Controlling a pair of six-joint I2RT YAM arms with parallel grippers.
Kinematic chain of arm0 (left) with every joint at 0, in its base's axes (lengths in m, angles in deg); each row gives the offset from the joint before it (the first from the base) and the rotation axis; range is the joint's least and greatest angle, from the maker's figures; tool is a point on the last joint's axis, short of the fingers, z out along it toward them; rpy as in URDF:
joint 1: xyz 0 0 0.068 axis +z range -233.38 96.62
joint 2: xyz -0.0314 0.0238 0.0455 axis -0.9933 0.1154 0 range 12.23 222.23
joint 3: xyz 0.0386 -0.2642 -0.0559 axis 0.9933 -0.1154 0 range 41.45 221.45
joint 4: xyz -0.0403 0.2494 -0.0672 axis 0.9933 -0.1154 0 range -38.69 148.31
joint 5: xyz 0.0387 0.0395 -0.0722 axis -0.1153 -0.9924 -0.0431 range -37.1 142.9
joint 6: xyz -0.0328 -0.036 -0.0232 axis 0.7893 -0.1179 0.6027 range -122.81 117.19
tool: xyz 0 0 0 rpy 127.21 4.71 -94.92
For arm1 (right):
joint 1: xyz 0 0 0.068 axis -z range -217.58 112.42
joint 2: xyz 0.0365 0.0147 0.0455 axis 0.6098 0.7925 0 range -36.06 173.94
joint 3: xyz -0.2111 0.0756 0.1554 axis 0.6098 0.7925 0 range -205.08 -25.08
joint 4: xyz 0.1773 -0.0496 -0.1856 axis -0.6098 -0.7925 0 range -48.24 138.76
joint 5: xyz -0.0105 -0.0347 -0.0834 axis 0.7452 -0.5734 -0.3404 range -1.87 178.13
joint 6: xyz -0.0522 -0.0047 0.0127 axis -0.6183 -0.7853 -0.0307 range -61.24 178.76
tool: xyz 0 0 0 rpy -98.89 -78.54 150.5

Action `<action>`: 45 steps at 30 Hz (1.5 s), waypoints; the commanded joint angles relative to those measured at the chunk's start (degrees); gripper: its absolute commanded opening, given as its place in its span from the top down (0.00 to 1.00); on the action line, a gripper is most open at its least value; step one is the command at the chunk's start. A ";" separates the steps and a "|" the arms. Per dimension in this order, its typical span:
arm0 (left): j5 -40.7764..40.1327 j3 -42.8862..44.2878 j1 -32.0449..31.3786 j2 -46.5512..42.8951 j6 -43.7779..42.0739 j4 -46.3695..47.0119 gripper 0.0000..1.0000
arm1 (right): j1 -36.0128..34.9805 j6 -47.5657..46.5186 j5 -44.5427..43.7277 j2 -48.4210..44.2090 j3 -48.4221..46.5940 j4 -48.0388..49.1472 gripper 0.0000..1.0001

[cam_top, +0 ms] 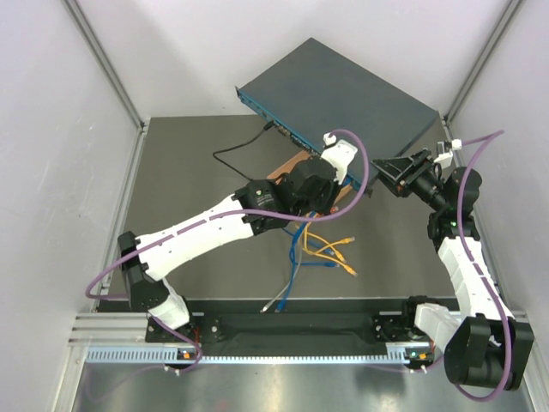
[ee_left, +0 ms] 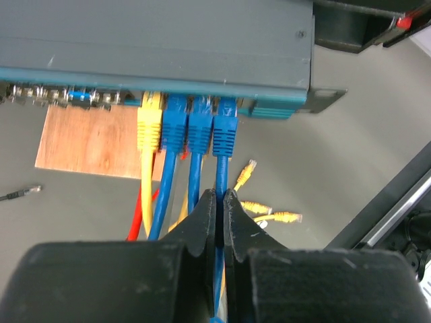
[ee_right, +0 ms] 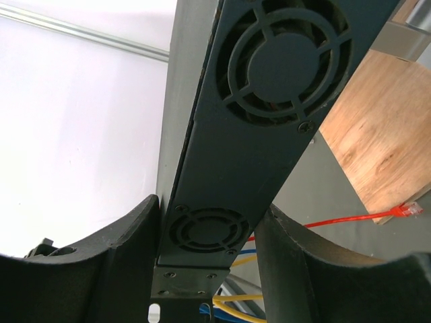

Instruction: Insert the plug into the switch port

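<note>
The switch is a flat dark teal-grey box at the back, raised above the table. In the left wrist view its front face holds one yellow plug and three blue plugs side by side. The rightmost blue plug sits in its port. My left gripper is shut on that plug's blue cable just below it, and also shows in the top view. My right gripper is shut on the switch's side face at its front right corner.
A brown wooden board lies on the table under the switch's front edge. Loose yellow plugs and blue cables lie mid-table. A black cable trails left. A red cable crosses by the board. White walls enclose the cell.
</note>
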 commanded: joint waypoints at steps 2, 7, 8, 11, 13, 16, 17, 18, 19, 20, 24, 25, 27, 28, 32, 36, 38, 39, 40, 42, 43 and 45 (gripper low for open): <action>-0.42 5.33 1.81 2.96 0.12 15.92 1.00 | -2.09 -7.15 1.23 -0.53 -0.04 0.82 1.00; 0.03 8.40 2.33 5.42 0.30 16.80 1.00 | -2.44 -6.53 1.14 -0.70 0.66 1.70 1.00; 0.03 8.76 2.42 5.68 0.21 16.80 1.00 | -2.44 -6.53 1.23 -0.61 0.66 1.78 1.00; 0.46 8.85 2.60 5.33 0.04 15.92 1.00 | -2.44 -6.88 1.40 -0.70 0.23 1.35 1.00; 0.64 8.24 2.60 4.46 -0.40 15.05 1.00 | -2.35 -8.02 1.49 -0.53 -0.74 -0.05 1.00; 1.34 6.13 3.56 2.00 -1.10 12.68 0.93 | -1.83 -10.30 1.58 -0.18 -2.67 -3.47 1.00; 3.08 4.99 4.17 1.30 -1.10 10.93 0.91 | -1.48 -10.92 1.66 0.00 -3.29 -4.27 0.98; 4.41 4.55 4.96 -0.10 -0.84 10.04 0.83 | -0.78 -11.62 1.75 0.18 -3.81 -4.98 0.95; 5.64 4.02 6.88 -0.90 -0.49 8.81 0.79 | -0.25 -12.67 1.93 0.18 -4.60 -5.59 0.92; 7.04 3.06 7.95 -1.78 -0.05 7.93 0.74 | 0.98 -13.03 2.19 0.26 -4.87 -6.12 0.84; 14.07 0.51 12.26 -7.04 -1.01 3.80 0.57 | 5.11 -13.39 4.30 0.79 -5.75 -6.39 0.64; 15.74 -0.28 13.92 -8.19 -1.37 3.70 0.50 | 5.99 -13.74 5.26 0.79 -6.01 -6.48 0.61; 17.77 -2.92 15.42 -11.34 -3.21 3.53 0.43 | 8.45 -14.09 7.10 0.79 -6.45 -7.00 0.45; 21.00 -4.41 17.26 -12.41 -3.65 3.27 0.38 | 9.24 -15.05 7.81 0.79 -6.63 -7.35 0.37; 28.57 -6.79 25.87 -16.55 -2.08 2.12 0.31 | 13.10 -19.71 10.54 -0.08 -9.09 -12.27 0.15; 37.89 -9.69 39.73 -20.05 2.75 2.56 0.18 | 16.27 -25.06 14.05 -1.22 -12.33 -17.09 0.00; 43.50 -11.53 44.85 -20.94 5.65 1.69 0.15 | 18.72 -26.56 15.89 -1.58 -13.66 -19.12 0.00; 45.71 -11.89 50.35 -21.12 6.36 1.07 0.14 | 19.79 -28.83 17.64 -1.75 -15.40 -20.35 0.00; 47.38 -12.15 53.28 -21.04 7.32 -0.06 0.13 | 20.84 -30.16 18.53 -1.76 -16.38 -23.32 0.00; 52.39 -12.07 62.04 -19.55 7.86 -3.49 0.09 | 24.27 -35.76 21.68 -1.23 -19.53 -27.11 0.00; 54.06 -11.81 65.41 -18.76 7.60 -4.90 0.07 | 25.41 -38.93 22.75 -0.79 -21.03 -29.65 0.00; 56.96 -11.10 73.04 -16.56 7.51 -8.75 0.05 | 28.92 -51.10 24.33 1.75 -26.28 -42.73 0.00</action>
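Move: The left fingers still pinch the blue cable just behind its plug, which sits at the right-most filled port about 4 cm ahead and 3 cm to the right, roughly level. The yellow plug is some 7 cm ahead and the switch's near right corner 1 cm ahead and 7 cm to the right. The right fingers hold the switch's right end between them; the blue plug lies about 7 cm to their left and 1 cm back. Barely shifting at first with its grip kept on the blue cable, the left hand then spreads its fingers nearly full, lets go and sweeps some 30 cm left and 11 cm forward, rising then dipping, while turning counter-clockwise away from the ports. Shortly after, the right hand opens wide, releases the switch's end and backs off about 10 cm to the right and a little up, rolling its left side down some 25 degrees. ##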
